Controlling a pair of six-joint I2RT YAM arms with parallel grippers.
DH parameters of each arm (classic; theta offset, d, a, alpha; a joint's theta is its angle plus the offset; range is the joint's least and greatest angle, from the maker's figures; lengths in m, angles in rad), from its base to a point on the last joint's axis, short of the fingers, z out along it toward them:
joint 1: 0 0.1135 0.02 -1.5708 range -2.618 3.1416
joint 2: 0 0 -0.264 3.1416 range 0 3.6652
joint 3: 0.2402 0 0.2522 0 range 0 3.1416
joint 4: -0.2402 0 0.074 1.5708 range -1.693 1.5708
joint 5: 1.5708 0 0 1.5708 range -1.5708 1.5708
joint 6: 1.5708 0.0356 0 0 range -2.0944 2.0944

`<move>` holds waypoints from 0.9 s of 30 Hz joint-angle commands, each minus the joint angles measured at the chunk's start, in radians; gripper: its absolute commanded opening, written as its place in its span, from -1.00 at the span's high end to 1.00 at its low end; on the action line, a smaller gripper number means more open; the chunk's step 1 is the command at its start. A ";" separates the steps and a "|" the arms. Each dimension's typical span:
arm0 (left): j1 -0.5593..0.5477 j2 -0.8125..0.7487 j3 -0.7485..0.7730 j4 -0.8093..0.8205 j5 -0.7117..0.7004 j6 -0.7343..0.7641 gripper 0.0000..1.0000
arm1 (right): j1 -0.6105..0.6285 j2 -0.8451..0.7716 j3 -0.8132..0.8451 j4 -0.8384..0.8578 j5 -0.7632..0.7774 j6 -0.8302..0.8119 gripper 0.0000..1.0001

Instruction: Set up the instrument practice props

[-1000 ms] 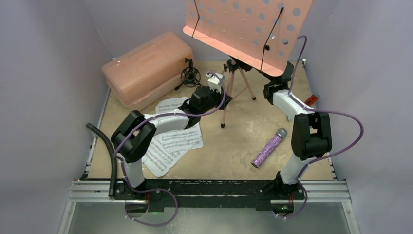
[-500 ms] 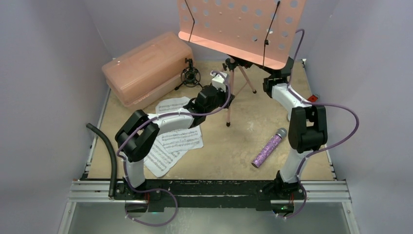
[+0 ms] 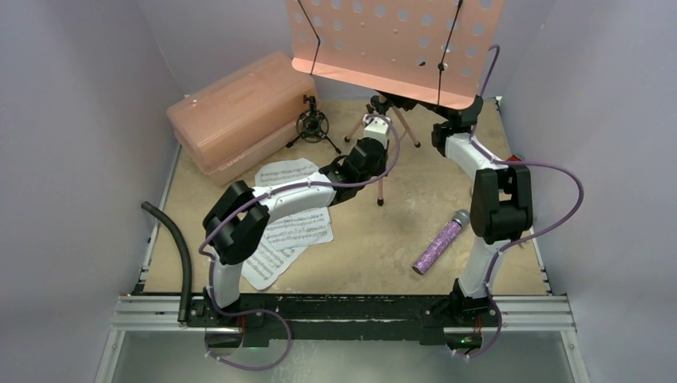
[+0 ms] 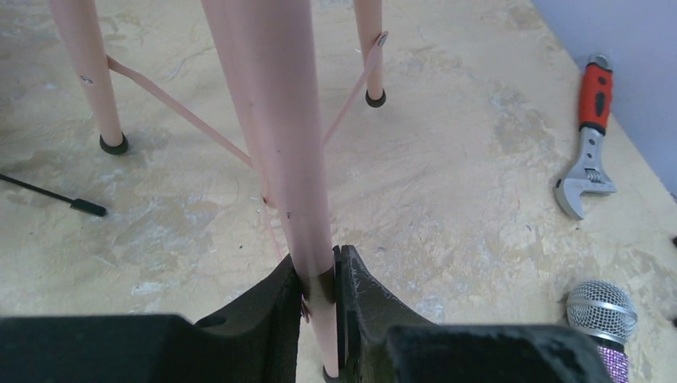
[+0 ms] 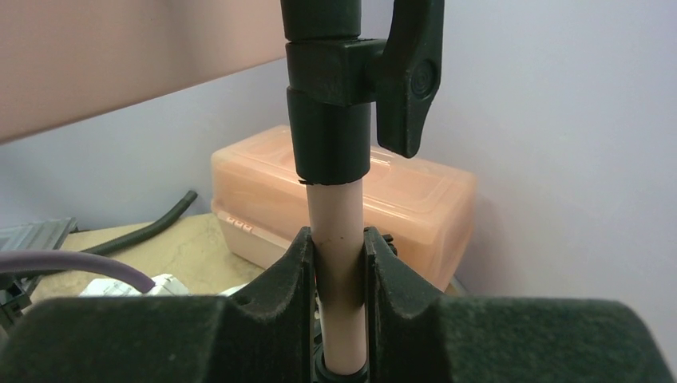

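The pink music stand (image 3: 391, 48) stands at the back, its perforated desk tilted over its tripod legs (image 3: 382, 171). My left gripper (image 3: 382, 148) is shut on the near leg (image 4: 275, 120), low down near its foot. My right gripper (image 3: 457, 120) is shut on the stand's pink pole (image 5: 338, 231), just under the black clamp (image 5: 331, 104). Two sheet-music pages (image 3: 279, 239) lie by the left arm. The glittery purple microphone (image 3: 441, 241) lies near the right arm. The black shock-mount mini tripod (image 3: 313, 125) stands beside the pink case.
The big pink plastic case (image 3: 239, 108) fills the back left corner. A red-handled wrench (image 4: 591, 136) lies by the right wall. A black hose (image 3: 180, 255) curves along the left edge. Purple walls close in three sides.
The music stand has swung more upright and its desk has shifted left. My left gripper has moved right and back with the leg. The right gripper has kept hold of the pole.
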 commanded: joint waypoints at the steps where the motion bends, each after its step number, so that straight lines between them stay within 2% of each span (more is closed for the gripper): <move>1: -0.071 0.005 0.093 -0.065 -0.037 0.038 1.00 | -0.003 -0.017 0.023 0.038 0.025 0.118 1.00; 6: -0.099 0.026 0.137 -0.107 -0.077 0.078 1.00 | -0.033 -0.040 -0.012 0.053 0.003 0.146 1.00; 13: -0.148 0.056 0.212 -0.138 -0.076 0.151 1.00 | -0.064 -0.060 -0.069 0.058 -0.047 0.171 1.00; 19: -0.165 0.060 0.216 -0.131 -0.052 0.162 1.00 | -0.079 -0.064 -0.104 0.049 -0.080 0.170 1.00; 20: -0.165 0.055 0.213 -0.132 -0.053 0.169 0.93 | -0.080 -0.066 -0.107 0.041 -0.083 0.168 1.00; 23: -0.163 0.020 0.182 -0.111 -0.047 0.193 0.43 | -0.082 -0.067 -0.113 0.034 -0.094 0.160 1.00; 25: -0.161 -0.016 0.148 -0.092 -0.047 0.215 -0.01 | -0.082 -0.065 -0.110 0.029 -0.103 0.157 1.00; 27: -0.149 -0.063 0.103 -0.068 -0.030 0.234 -0.26 | -0.082 -0.067 -0.107 0.025 -0.108 0.154 1.00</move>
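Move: The music stand is already in both hands: the left pinches its near leg, whose foot rests about 11 cm back, 1 cm right and 16 cm below; the right grips the upright pole, with the tray's middle some 20 cm above it, 5 cm left and 3 cm ahead. From the left hand the microphone lies about 23 cm back, 18 cm right, 13 cm lower, and the small black mic stand 10 cm ahead, 18 cm left, 10 cm lower. The stand's pole stays gripped in the right hand, which carries it about 4 cm to the right, easing back and down by a centimetre each, then holds there. Its near leg, still pinched by the left hand, is drawn back and right nearly 3 cm while that hand rolls its left side up; the left fingers then open wide and let go, backing off slightly farther right. ##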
